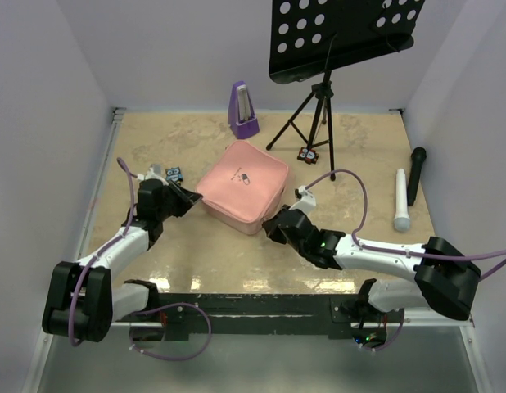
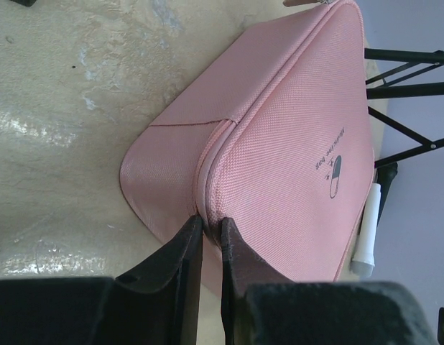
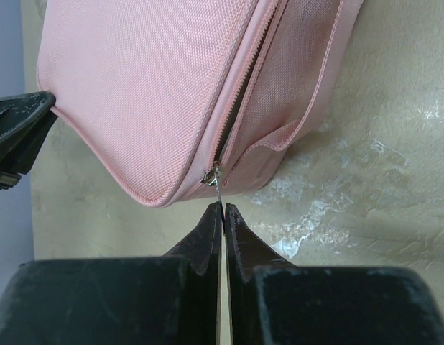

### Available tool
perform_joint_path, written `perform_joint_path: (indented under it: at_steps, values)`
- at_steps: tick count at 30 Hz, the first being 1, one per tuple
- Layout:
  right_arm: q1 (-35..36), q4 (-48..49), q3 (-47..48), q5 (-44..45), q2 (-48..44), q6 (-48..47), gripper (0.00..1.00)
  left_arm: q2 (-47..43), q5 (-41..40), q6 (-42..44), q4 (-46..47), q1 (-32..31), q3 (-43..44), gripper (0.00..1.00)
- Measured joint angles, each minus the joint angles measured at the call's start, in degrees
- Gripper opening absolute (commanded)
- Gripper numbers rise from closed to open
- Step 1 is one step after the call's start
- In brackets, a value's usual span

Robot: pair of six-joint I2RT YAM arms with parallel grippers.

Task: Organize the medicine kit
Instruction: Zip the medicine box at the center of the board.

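Observation:
The medicine kit [image 1: 241, 182] is a pink square soft case lying flat mid-table, lid up with a small pill logo [image 2: 335, 176]. My left gripper [image 1: 192, 196] is at its left corner. In the left wrist view the black fingers [image 2: 210, 219] are pinched on the raised zip seam of the case [image 2: 294, 129]. My right gripper [image 1: 269, 225] is at the near corner. In the right wrist view it [image 3: 223, 207] is shut on the thin metal zipper pull [image 3: 216, 180], and the zip above it is slightly parted on the kit [image 3: 150, 79].
A purple metronome [image 1: 243, 109] stands at the back. A black music stand [image 1: 318, 115] rises on its tripod behind the kit. A white tube [image 1: 401, 199] and a black microphone [image 1: 416, 174] lie at the right. A small blue object sits by the left gripper.

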Motion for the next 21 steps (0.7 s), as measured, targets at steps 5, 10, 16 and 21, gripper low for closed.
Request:
perform_joint_path:
  at_steps: [5,10,16,21]
  values:
    - [-0.37,-0.26,0.0,0.48,0.02,-1.27,0.0,-0.15,-1.92,1.62,-0.35,1.22,0.35,0.64]
    - [-1.49,-2.21,-0.26,2.8,0.02,-2.71,0.0,-2.14,-6.47,2.97,-2.93,3.76,0.87,0.78]
    - [-1.62,-1.88,-0.28,2.99,0.39,-4.44,0.0,-7.08,-5.68,2.86,-5.33,3.08,0.5,0.81]
    - [-0.81,-1.22,-0.28,3.67,1.2,-5.35,0.0,-12.72,-6.8,-0.17,-5.01,-6.23,-1.11,0.81]
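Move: The left fingers still grip the near-left corner of the medicine box; the middle of the box lies about 11 cm to this hand's right, 3 cm ahead and some 4 cm below. The purple metronome stands roughly 18 cm ahead and 11 cm right of the hand. From the right hand, which holds the zipper pull, the middle of the box is about 9 cm ahead, 5 cm left and 3 cm below. The left fingers open wide and let go of the box's left corner, the hand swinging about 4 cm left away from the box, then reversing to the right, back and up, ending some 4 cm higher with the fingers tipped slightly upward. The right hand keeps its pinch on the zipper pull, drawing about 2 cm right, slightly down and forward while rolling a little. ##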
